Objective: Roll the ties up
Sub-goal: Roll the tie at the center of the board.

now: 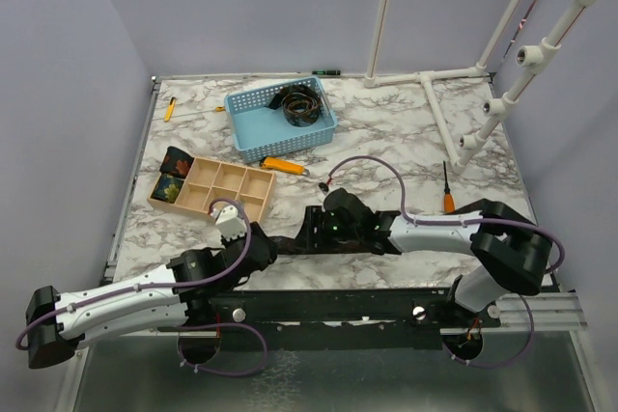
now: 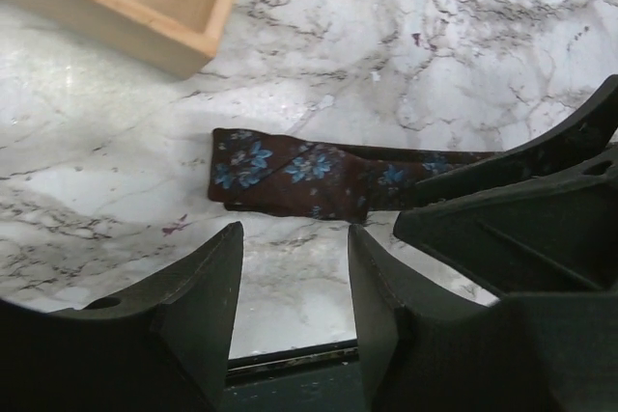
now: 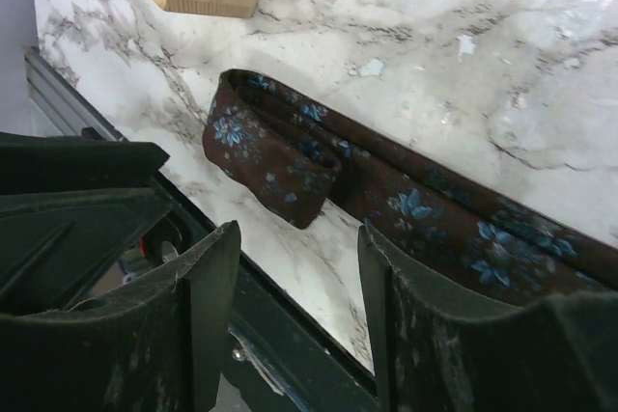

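Observation:
One tie, dark brown with small blue flowers, lies flat along the table's front edge; its left end is folded over once. The same tie runs off to the right in the right wrist view and shows as a dark strip from above. My left gripper is open just short of the folded end, nothing between its fingers. My right gripper is open too, beside the fold and above the strip, holding nothing. In the top view the left gripper and right gripper face each other closely. Coiled ties lie in the blue basket.
A wooden compartment tray stands behind the left gripper, with rolled ties in its left cells. An orange knife, an orange-handled screwdriver and a white pipe rack lie farther back. The table's front edge runs right below the tie.

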Robot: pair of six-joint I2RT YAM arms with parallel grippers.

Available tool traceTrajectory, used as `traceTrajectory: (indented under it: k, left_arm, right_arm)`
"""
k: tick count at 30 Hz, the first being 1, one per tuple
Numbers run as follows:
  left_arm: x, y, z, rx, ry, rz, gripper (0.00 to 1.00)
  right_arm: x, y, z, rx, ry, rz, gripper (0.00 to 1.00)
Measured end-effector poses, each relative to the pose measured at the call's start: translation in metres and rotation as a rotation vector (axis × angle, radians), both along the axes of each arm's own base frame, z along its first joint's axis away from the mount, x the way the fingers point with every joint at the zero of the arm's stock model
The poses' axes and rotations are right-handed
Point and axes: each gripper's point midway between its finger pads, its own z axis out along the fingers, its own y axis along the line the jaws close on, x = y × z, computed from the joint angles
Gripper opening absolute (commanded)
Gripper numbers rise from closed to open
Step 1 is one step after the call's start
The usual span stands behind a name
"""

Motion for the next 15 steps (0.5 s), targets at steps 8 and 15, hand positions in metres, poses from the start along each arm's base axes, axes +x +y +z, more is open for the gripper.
traceTrajectory:
  k: [8,15]
  left_arm:
    - [-0.001,0.020,-0.007,-0.053,-0.006,0.078,0.47]
    - [-0.001,0.023,-0.010,-0.052,-0.005,0.097,0.48]
  right_arm:
    - [0.003,0.027,-0.013,0.004,0.063,0.036,0.40]
    - [0.004,0.026,-0.031,-0.043,0.050,0.061,0.30]
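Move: The tie's folded-back flap is what the right hand is going for: the flap's free end lies about 3 cm to its left, 1 cm ahead and some 4 cm below. From the same hand, the wooden tray is about 14 cm ahead and 20 cm to the left, and the orange cutter about 17 cm ahead and 4 cm left. For the left hand, that flap end is some 3 cm ahead, 4 cm to the right and 6 cm below. Leftward first, then mostly down, the right hand travels about 3 cm each way onto the free end of the tie's fold, its half-open fingers narrowing astride the flap edge but not yet shut. The left hand, still half open, slides some 2 cm to its left, out of the right hand's way, sinking about 1 cm and turning slightly counter-clockwise. ##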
